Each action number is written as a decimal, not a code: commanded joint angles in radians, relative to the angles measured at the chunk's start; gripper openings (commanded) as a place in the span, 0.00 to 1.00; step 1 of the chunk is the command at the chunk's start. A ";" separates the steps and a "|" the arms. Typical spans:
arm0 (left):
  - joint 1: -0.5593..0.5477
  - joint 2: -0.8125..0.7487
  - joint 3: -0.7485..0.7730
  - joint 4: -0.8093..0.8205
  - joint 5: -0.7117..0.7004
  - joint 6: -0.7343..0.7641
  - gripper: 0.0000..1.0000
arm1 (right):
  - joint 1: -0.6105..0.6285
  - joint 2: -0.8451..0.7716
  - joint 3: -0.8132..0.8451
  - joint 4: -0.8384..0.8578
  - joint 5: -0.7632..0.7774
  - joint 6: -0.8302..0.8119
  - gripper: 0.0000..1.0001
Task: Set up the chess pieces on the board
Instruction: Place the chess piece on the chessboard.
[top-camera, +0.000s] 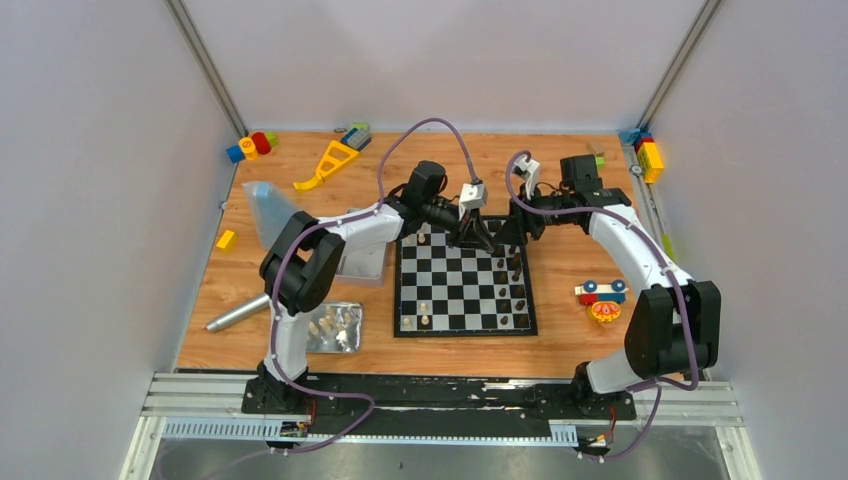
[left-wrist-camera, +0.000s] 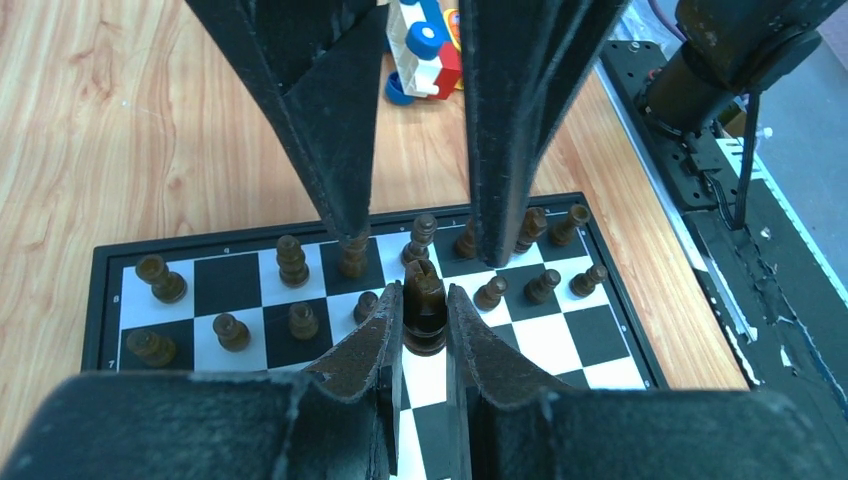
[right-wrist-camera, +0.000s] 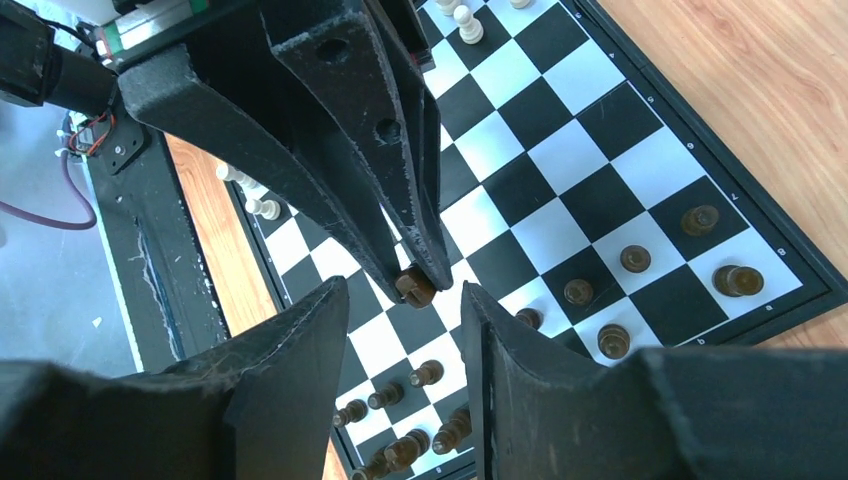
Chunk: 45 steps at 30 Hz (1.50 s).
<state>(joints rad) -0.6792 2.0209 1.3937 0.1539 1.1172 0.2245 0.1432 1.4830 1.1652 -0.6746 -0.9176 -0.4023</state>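
The board (top-camera: 465, 290) lies mid-table. Dark chess pieces (top-camera: 515, 280) stand along its right side, a few pale ones (top-camera: 425, 315) on its left. Both grippers meet over its far edge. My left gripper (left-wrist-camera: 424, 290) is shut on a dark chess piece (left-wrist-camera: 424, 312), held upright well above the board. My right gripper (right-wrist-camera: 403, 300) is open, its fingers (left-wrist-camera: 350, 215) hanging either side of that same piece (right-wrist-camera: 413, 286) without touching it. Several dark pieces (left-wrist-camera: 292, 260) stand in two rows behind it.
A metal tray (top-camera: 335, 328) with pale pieces sits left of the board, a second tray (top-camera: 362, 262) behind it. A metal cylinder (top-camera: 238, 313), a plastic bag (top-camera: 268, 205) and a yellow toy (top-camera: 330, 160) lie left; a toy car (top-camera: 603, 295) lies right.
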 joint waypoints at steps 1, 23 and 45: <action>0.002 -0.073 -0.005 -0.018 0.059 0.053 0.00 | 0.005 -0.016 0.026 0.011 -0.010 -0.060 0.45; 0.002 -0.076 0.011 -0.060 0.105 0.064 0.00 | 0.074 0.005 0.012 -0.081 0.019 -0.166 0.32; 0.004 -0.072 0.020 -0.073 0.144 0.062 0.00 | 0.106 0.027 0.017 -0.113 0.027 -0.204 0.14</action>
<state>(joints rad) -0.6773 2.0098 1.3937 0.0555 1.2228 0.2649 0.2344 1.5013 1.1652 -0.7803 -0.8799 -0.5762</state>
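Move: The dark chess piece is already pinched in the left fingertips, right at the left hand point. From the half-open right hand it lies about 1 cm back, 1 cm left and 2 cm below. The nearest dark pawn on the board stands some 2 cm back, 5 cm right and 9 cm below the left hand, and a dark back-rank piece about 4 cm farther right, level with that pawn. The dark piece stays in the left fingers' steady grip while that hand eases about 2.5 cm back over the board. The right hand travels back with it, sinking some 2 cm and edging left, its wrist turning roughly 10 degrees counter-clockwise, and closes its fingers around the piece's upper part until they pinch its sides. ##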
